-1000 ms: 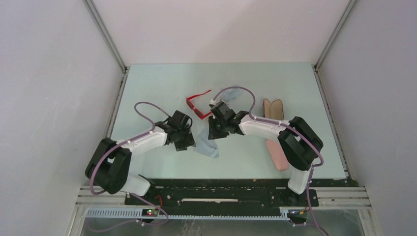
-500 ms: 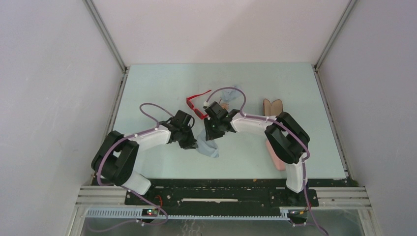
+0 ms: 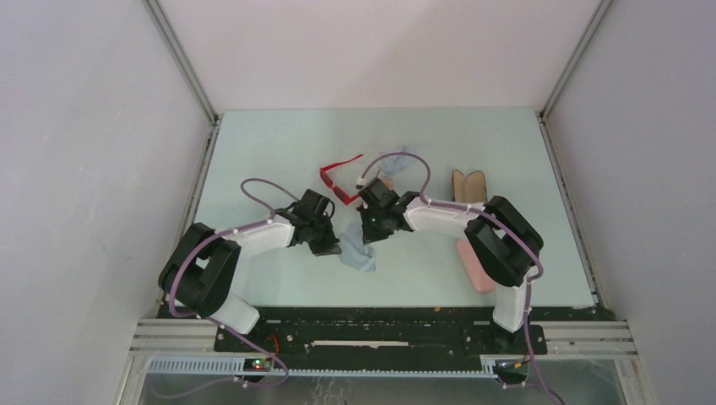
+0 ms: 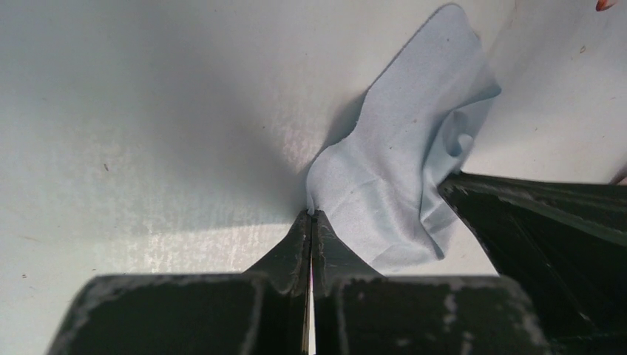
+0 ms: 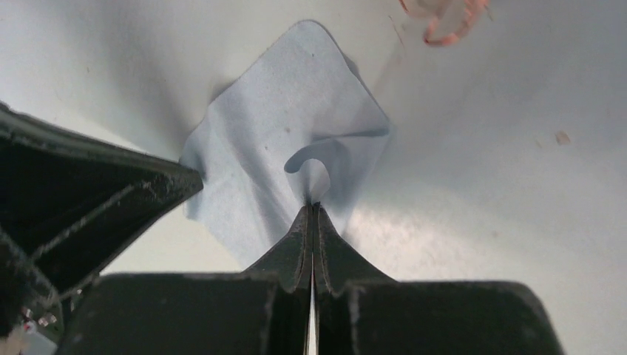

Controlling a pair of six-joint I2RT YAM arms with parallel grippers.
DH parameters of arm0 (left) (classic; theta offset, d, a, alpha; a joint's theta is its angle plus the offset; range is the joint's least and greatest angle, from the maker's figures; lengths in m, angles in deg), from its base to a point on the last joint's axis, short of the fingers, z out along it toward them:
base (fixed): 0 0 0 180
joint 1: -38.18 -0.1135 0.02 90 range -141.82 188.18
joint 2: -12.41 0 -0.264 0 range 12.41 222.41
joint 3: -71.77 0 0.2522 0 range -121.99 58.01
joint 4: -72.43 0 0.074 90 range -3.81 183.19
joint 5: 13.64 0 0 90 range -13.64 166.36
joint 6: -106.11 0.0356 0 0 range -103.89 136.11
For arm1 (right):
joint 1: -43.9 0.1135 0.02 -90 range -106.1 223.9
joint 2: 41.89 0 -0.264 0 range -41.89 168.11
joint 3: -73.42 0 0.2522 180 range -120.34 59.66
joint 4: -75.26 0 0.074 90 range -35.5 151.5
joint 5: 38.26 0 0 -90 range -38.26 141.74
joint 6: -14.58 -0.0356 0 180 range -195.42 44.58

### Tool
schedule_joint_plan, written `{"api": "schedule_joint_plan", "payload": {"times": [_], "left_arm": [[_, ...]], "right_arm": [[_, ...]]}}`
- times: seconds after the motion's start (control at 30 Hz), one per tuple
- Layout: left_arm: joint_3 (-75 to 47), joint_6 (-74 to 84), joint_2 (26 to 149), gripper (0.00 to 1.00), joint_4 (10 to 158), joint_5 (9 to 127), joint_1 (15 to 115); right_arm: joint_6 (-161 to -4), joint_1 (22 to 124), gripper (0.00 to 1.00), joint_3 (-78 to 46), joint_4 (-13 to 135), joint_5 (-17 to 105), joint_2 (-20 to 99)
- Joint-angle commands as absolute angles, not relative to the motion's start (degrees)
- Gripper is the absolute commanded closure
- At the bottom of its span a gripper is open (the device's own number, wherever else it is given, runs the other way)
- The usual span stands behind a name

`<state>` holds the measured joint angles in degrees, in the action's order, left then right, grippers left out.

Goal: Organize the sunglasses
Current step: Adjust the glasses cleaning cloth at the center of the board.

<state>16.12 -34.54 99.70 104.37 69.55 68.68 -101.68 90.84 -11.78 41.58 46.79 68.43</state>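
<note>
The red-framed sunglasses (image 3: pixel 340 179) lie on the table behind both grippers. Only a bit of the slim orange-tinted pair (image 5: pixel 446 22) shows at the top edge of the right wrist view. A pale blue cloth (image 3: pixel 356 253) lies crumpled between the arms. My left gripper (image 3: pixel 333 246) (image 4: pixel 311 214) is shut on the cloth's (image 4: pixel 399 170) left edge. My right gripper (image 3: pixel 365 234) (image 5: pixel 313 205) is shut on a fold in the cloth's (image 5: pixel 288 111) middle. The two grippers stand close together, fingertips down at the table, neither touching sunglasses.
An open tan case (image 3: pixel 469 184) lies at the back right, and a pink case (image 3: pixel 475 263) lies in front of it beside the right arm. A second pale blue cloth (image 3: pixel 405 156) sits behind the right gripper. Walls close in on three sides.
Both grippers have closed onto the pale blue cloth. The left arm reached right towards it and the right arm drew left and down, so the cloth is now bunched between them.
</note>
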Motion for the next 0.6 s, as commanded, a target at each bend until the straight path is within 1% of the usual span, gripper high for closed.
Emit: {"api": "schedule_joint_plan", "payload": {"times": [0.0,0.13,0.33,0.37,0.43,0.47,0.5,0.57], "left_arm": [[18.53,-35.29,100.25,1.0,104.24,70.66,69.09],[19.01,-35.56,99.98,1.0,103.83,70.52,69.12],[19.67,-35.74,98.88,1.0,103.19,69.86,69.2],[19.74,-35.73,98.75,1.0,103.16,69.78,69.16],[19.72,-35.72,98.52,1.0,103.23,69.79,69.2],[19.85,-35.79,98.34,1.0,103.32,69.87,69.2],[19.97,-36.01,98.06,1.0,103.37,69.94,69.2],[20.48,-36.79,97.04,1.0,103.29,70.41,69.2]], "right_arm": [[-106.26,88.89,1.0,-7.11,45.88,47.47,60.83],[-109.16,87.86,1.0,-1.95,47.46,48.9,56.82],[-114.67,87.49,1.0,4.36,50.07,54.41,52.43],[-115.29,87.3,0.95,4.86,50.62,54.32,52.16],[-115.76,87.16,0.57,4.99,50.48,55.02,51.65],[-115.99,87.14,0.48,4.99,50.16,55.65,51.15],[-116.14,87.22,0.43,5.06,49.98,56.47,50.44],[-116.18,87.32,0.42,5.72,49.94,57.59,48.84]]}}
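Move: The right fingers are already shut on a folded bit on the right side of the light-blue cleaning cloth; the cloth's middle lies about 3 cm to their left, 1 cm back and about 1 cm below. The brown-lensed glasses sit some 13 cm ahead and 2 cm to the right of the right hand, and the red sunglasses about 18 cm ahead and 5 cm left. For the left hand, shut on the cloth's left edge, that middle is roughly 5 cm right and 1 cm ahead. Still pinching the fold, the right hand draws it out to the right across the board, about 6 cm away from the left hand, rising some 2 cm on the way and sinking a little again as it turns about 15 degrees clockwise. Then its fingers open and let go of the cloth. The left fingers stay shut on the left edge, holding nearly still. ##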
